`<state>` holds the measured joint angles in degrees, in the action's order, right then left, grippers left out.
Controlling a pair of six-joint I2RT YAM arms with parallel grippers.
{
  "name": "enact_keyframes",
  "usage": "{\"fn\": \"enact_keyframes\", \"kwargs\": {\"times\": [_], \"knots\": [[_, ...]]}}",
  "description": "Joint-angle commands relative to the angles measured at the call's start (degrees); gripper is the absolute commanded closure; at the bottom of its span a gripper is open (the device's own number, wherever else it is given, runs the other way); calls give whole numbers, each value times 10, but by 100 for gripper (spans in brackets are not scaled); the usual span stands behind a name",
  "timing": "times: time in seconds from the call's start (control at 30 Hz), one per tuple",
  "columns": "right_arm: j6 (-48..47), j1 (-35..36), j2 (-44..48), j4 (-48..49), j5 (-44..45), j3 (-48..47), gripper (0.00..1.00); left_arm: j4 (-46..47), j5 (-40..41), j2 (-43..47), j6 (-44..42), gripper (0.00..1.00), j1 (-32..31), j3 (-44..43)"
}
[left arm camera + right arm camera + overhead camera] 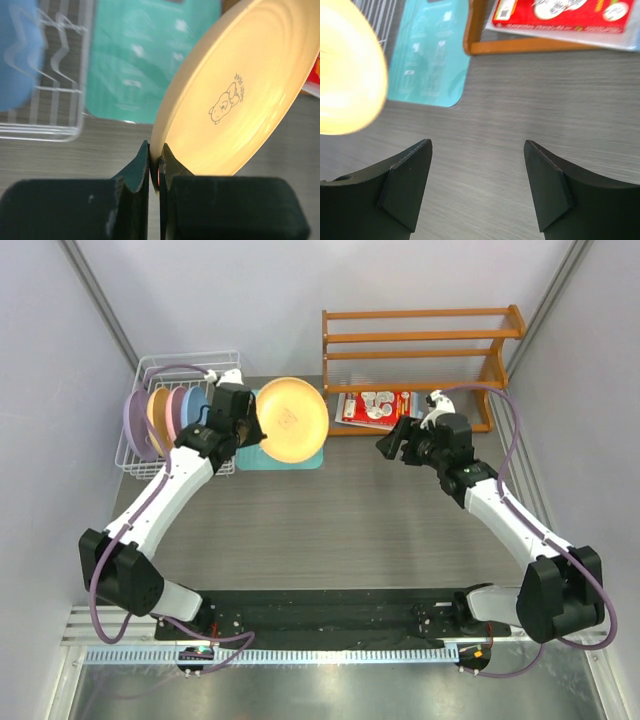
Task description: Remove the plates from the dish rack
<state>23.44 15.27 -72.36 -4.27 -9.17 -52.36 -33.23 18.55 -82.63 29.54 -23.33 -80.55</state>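
My left gripper [250, 428] is shut on the rim of a yellow plate [291, 419] and holds it above the teal cutting board [252, 457]. In the left wrist view the yellow plate [240, 100] shows a small bear print, and the fingers [140, 165] pinch its lower rim. The white wire dish rack [150, 368] stands at the back left. It holds lavender [134, 425], orange [157, 410], pink [174, 410] and light blue [192, 408] plates upright. My right gripper [388, 447] is open and empty over the table, right of the yellow plate [345, 75].
An orange wooden slatted shelf rack [420, 338] stands at the back right with a red packet [375, 407] under it. The teal cutting board [432, 60] lies between the dish rack and the shelf rack. Grey walls close in both sides.
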Motion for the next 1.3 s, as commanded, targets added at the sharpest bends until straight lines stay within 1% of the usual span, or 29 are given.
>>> {"fn": "enact_keyframes", "kwargs": {"times": [0.0,0.1,0.27,0.47,0.53,0.57,0.63,0.73,0.77,0.83,0.87,0.9,0.93,0.97,1.0,1.03,1.1,1.13,1.17,1.2,1.23,1.27], "knots": [[59,3,6,100,-88,25,20,90,-167,14,86,100,-14,75],[78,1,-3,131,-108,44,20,119,-184,12,106,100,-36,106],[100,4,-30,176,-129,73,20,143,-184,-1,127,100,-70,118],[93,12,-59,178,-148,76,21,149,-204,-17,126,100,-87,101],[89,13,-62,182,-153,78,25,149,-204,-19,125,100,-91,100],[86,13,-65,182,-151,78,34,150,-204,-19,126,100,-92,100],[82,13,-70,180,-154,78,43,151,-213,-23,126,100,-92,100],[82,13,-82,179,-159,77,77,154,-221,-29,125,100,-93,101],[82,13,-83,176,-158,77,98,154,-221,-31,126,100,-93,101],[83,13,-73,158,-120,81,99,150,-211,-31,121,100,-93,102],[80,13,-64,143,-102,88,99,148,-202,-29,119,91,-93,102],[73,13,-44,132,-63,90,99,140,-191,-25,111,78,-92,102],[68,13,-32,116,-36,92,99,135,-165,-22,105,42,-93,102],[65,13,-21,87,-15,97,99,128,-150,-18,100,36,-93,102],[57,12,4,69,4,99,99,112,-133,-11,91,34,-92,102],[52,12,15,52,41,100,99,103,-89,-5,77,20,-93,102],[34,12,40,-11,64,97,99,82,-39,11,62,6,-93,104],[29,12,46,-32,86,96,99,77,5,17,46,0,-92,104],[25,11,50,-70,89,93,99,70,29,23,37,1,-92,104],[20,11,53,-87,89,91,99,68,51,29,30,1,-92,106],[21,12,55,-103,113,90,99,67,97,40,17,0,-92,106],[21,11,56,-124,113,93,99,64,120,46,12,1,-92,106]]}}
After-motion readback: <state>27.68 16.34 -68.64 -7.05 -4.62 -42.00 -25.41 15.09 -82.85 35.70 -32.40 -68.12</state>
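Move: The left hand still pinches the yellow plate's left rim; the plate's middle is about 9 cm to its right and 5 cm ahead. Its goal, the right gripper, is some 35 cm right, nearly level fore-and-aft, 5 cm lower. The turquoise board is about 12 cm ahead, 6 cm right, 22 cm below. From the right hand, the plate's middle lies roughly 26 cm left and 6 cm ahead; the red book is 20 cm ahead, 4 cm left, 17 cm lower. The right fingers close on the plate's near rim to take it over from the left hand, which carries the plate about 12 cm right, 8 cm down and 5 cm back while the open right hand comes some 5 cm left and 5 cm down. Once the right grip is shut, the left fingers open wide and draw off 4 cm leftward, and the right hand takes the plate about 6 cm back to the right, turning clockwise. ##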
